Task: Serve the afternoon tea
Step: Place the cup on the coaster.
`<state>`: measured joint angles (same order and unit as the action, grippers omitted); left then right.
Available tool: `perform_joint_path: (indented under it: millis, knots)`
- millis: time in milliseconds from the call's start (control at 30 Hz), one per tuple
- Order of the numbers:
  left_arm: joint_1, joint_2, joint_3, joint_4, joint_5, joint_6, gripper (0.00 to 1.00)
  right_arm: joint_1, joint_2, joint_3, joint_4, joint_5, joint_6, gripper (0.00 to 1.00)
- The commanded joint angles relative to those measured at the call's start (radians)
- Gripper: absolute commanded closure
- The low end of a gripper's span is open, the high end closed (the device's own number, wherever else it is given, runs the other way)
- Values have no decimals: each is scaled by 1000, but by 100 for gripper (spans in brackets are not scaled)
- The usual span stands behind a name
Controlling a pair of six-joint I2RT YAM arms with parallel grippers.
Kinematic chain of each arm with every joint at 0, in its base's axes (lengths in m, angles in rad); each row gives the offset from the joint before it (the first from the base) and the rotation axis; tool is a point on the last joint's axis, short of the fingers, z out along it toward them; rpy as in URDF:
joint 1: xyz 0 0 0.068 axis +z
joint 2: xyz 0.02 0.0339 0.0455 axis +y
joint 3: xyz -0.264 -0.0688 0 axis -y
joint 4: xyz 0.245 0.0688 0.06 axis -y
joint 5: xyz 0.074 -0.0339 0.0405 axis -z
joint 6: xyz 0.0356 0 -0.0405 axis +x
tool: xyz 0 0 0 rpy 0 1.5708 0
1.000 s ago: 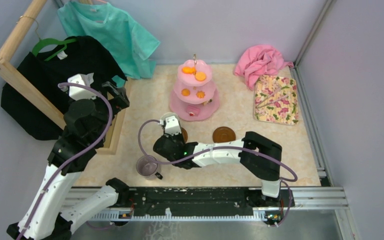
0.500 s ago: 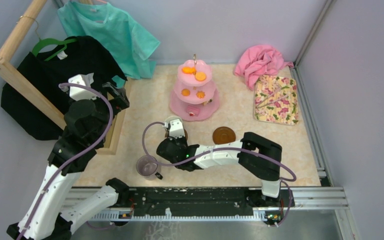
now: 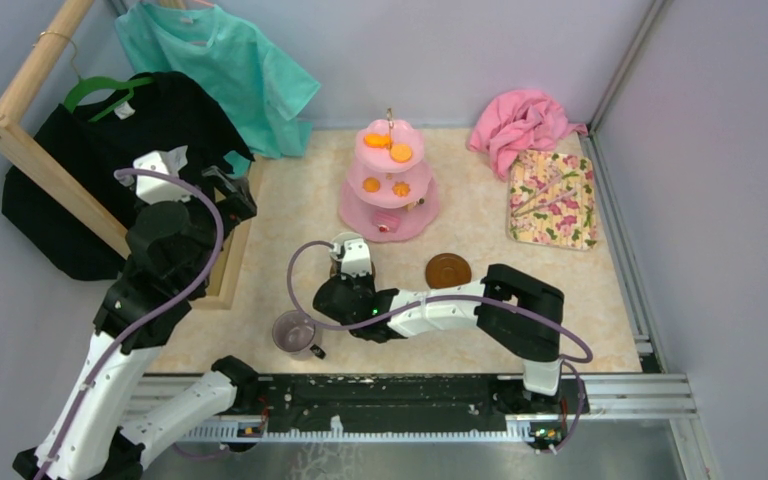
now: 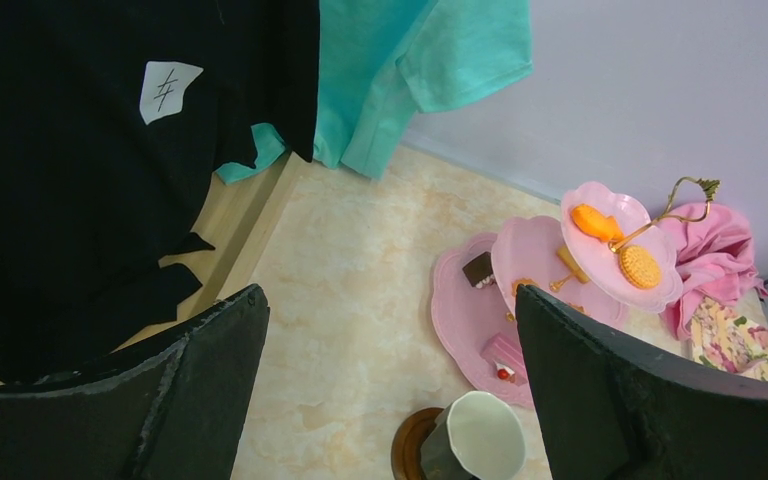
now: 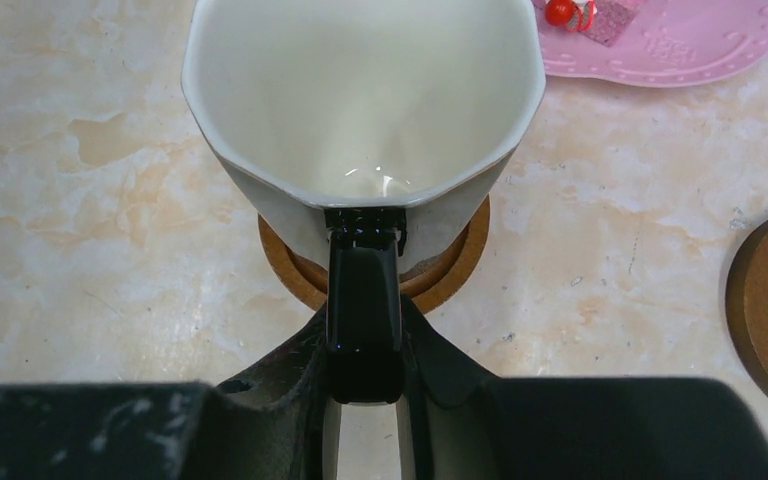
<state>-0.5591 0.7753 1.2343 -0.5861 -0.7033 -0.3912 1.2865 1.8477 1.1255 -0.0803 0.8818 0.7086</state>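
Observation:
My right gripper (image 5: 365, 335) is shut on the black handle (image 5: 363, 290) of the white mug (image 5: 360, 90). The mug is directly over a brown saucer (image 5: 465, 262); whether it rests on it I cannot tell. In the left wrist view the mug (image 4: 480, 440) leans a little on that saucer (image 4: 408, 455). From above, the right gripper (image 3: 348, 268) covers most of the mug. A second saucer (image 3: 448, 269) lies bare to its right, and the grey-purple mug (image 3: 293, 331) stands near the front edge. The pink cake stand (image 3: 388, 185) holds small snacks. My left gripper (image 4: 390, 300) hangs open and empty, high at the left (image 3: 230, 192).
A pink cloth (image 3: 520, 120) and a floral mat (image 3: 552, 198) lie at the back right. A wooden rack (image 3: 40, 165) with a black shirt (image 3: 80, 180) and a teal shirt (image 3: 225, 60) stands along the left side, close to the left arm.
My right gripper carried the white mug a little nearer and to the right, until it covered the left saucer. The left arm has stayed where it was.

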Motion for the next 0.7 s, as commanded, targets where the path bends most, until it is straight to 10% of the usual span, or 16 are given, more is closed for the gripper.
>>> perform_joint_path:
  millis: [0, 267, 667]
  knots:
    - [3, -12, -10, -19, -13, -8, 2, 9, 15, 20, -10, 1, 42, 70]
    - [4, -24, -12, -25, -11, -24, 1, 21, 4, 27, -44, -9, 48, 37]
    - [4, -35, -5, -8, -26, -43, 1, 25, -47, 74, -86, -8, -48, 34]
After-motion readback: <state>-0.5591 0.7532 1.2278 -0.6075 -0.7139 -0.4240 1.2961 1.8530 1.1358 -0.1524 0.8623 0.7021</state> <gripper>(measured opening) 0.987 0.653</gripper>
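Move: The right hand still pinches the white cup's handle; the coaster under the cup lies about 4 cm ahead of this hand and 6 cm below it. The pink stand is some 16 cm ahead and 8 cm right, the empty coaster about 4 cm ahead and 20 cm right, the grey cup 9 cm back and 12 cm left. From the left hand, the cup's coaster lies about 11 cm right, level fore and aft, 35 cm below. Right fingers open wide, releasing the white cup's handle as the hand sinks and draws back about 1 cm each. ##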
